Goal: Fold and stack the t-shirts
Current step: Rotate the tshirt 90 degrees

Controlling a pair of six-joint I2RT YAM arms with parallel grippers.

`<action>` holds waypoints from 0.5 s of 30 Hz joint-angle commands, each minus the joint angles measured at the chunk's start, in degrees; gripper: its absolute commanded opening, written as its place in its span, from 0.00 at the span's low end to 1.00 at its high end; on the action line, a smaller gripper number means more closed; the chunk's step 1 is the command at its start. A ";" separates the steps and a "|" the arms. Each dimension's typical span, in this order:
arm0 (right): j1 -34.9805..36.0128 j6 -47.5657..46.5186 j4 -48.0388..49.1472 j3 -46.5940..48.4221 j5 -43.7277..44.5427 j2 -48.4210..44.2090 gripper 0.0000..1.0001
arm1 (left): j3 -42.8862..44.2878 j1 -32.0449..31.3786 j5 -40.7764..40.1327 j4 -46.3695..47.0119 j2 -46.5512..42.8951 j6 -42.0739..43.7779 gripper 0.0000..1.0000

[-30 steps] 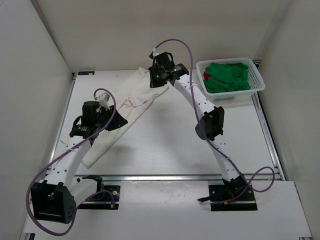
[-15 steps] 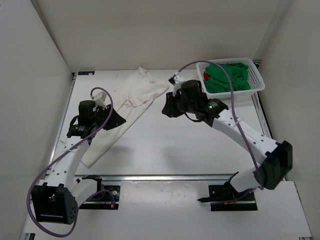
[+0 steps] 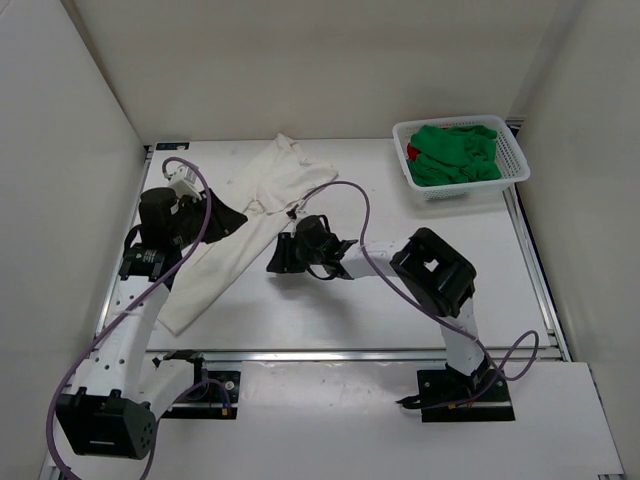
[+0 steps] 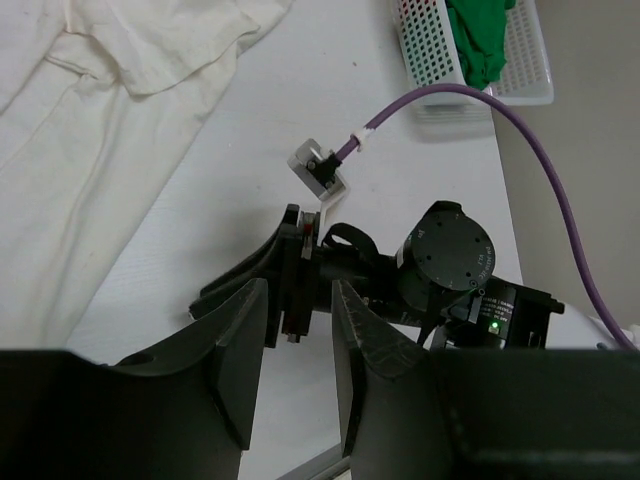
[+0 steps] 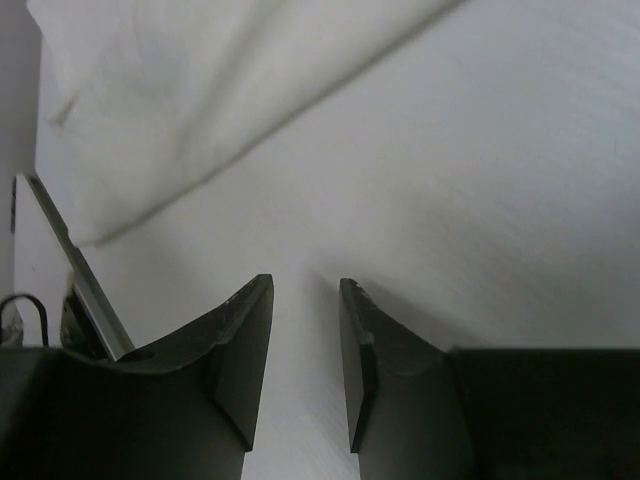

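Observation:
A cream-white t-shirt (image 3: 250, 215) lies in a long diagonal strip from the far middle of the table to the near left. Its upper part shows in the left wrist view (image 4: 100, 120) and its edge in the right wrist view (image 5: 200, 90). My left gripper (image 3: 238, 222) hovers over the shirt's left side, open (image 4: 298, 300), with my right gripper and table in view between its fingers. My right gripper (image 3: 273, 260) is low over bare table just right of the shirt, open and empty (image 5: 305, 295). A green t-shirt (image 3: 455, 152) and a bit of a red one (image 3: 412, 152) lie bunched in the basket.
The white mesh basket (image 3: 512, 160) stands at the far right corner, also visible in the left wrist view (image 4: 430, 50). White walls close in the table on the left, back and right. A metal rail (image 3: 350, 354) runs along the near edge.
My right gripper moved away from above the shirt's far end, opened, and swung down and left to the table's middle. My left arm shifted slightly away, toward the far left.

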 commanded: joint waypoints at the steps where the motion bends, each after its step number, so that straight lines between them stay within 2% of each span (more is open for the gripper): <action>1: 0.67 3.44 5.04 4.55 6.92 2.77 0.32 | -0.45 0.05 0.29 -0.23 -1.34 -0.33 0.43; 10: 2.24 6.69 -2.51 15.01 8.77 14.99 0.31 | -0.63 -0.83 0.12 1.09 -1.25 -1.11 0.43; 12: 1.81 7.13 -1.91 16.07 9.12 15.44 0.32 | -0.81 -0.13 0.64 1.78 -1.34 -1.29 0.44; 15: 1.55 6.16 -4.79 18.87 8.17 16.49 0.29 | -1.68 -0.82 0.21 1.88 -0.99 -0.86 0.43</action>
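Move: The t-shirt lies as a long diagonal strip; the stretch of its near edge that the right hand goes for is about 4 cm ahead, 5 cm to the left and some 4 cm below. The shirt's middle is some 9 cm ahead and 9 cm left of that hand; its near-left end is about 14 cm back and 22 cm left. From the raised left hand, that stretch of edge lies about 3 cm ahead, 2 cm right and 25 cm below. The t-shirt's near edge is approached by the right hand, which travels low and nearly level to the left and forward, some 8 cm in all, easing off as its fingertips come over the edge. The partly open fingers keep their gap and still point down and left, while the wrist turns clockwise by 5 to 10 degrees. Whether the tips touch the cloth can't be seen. ##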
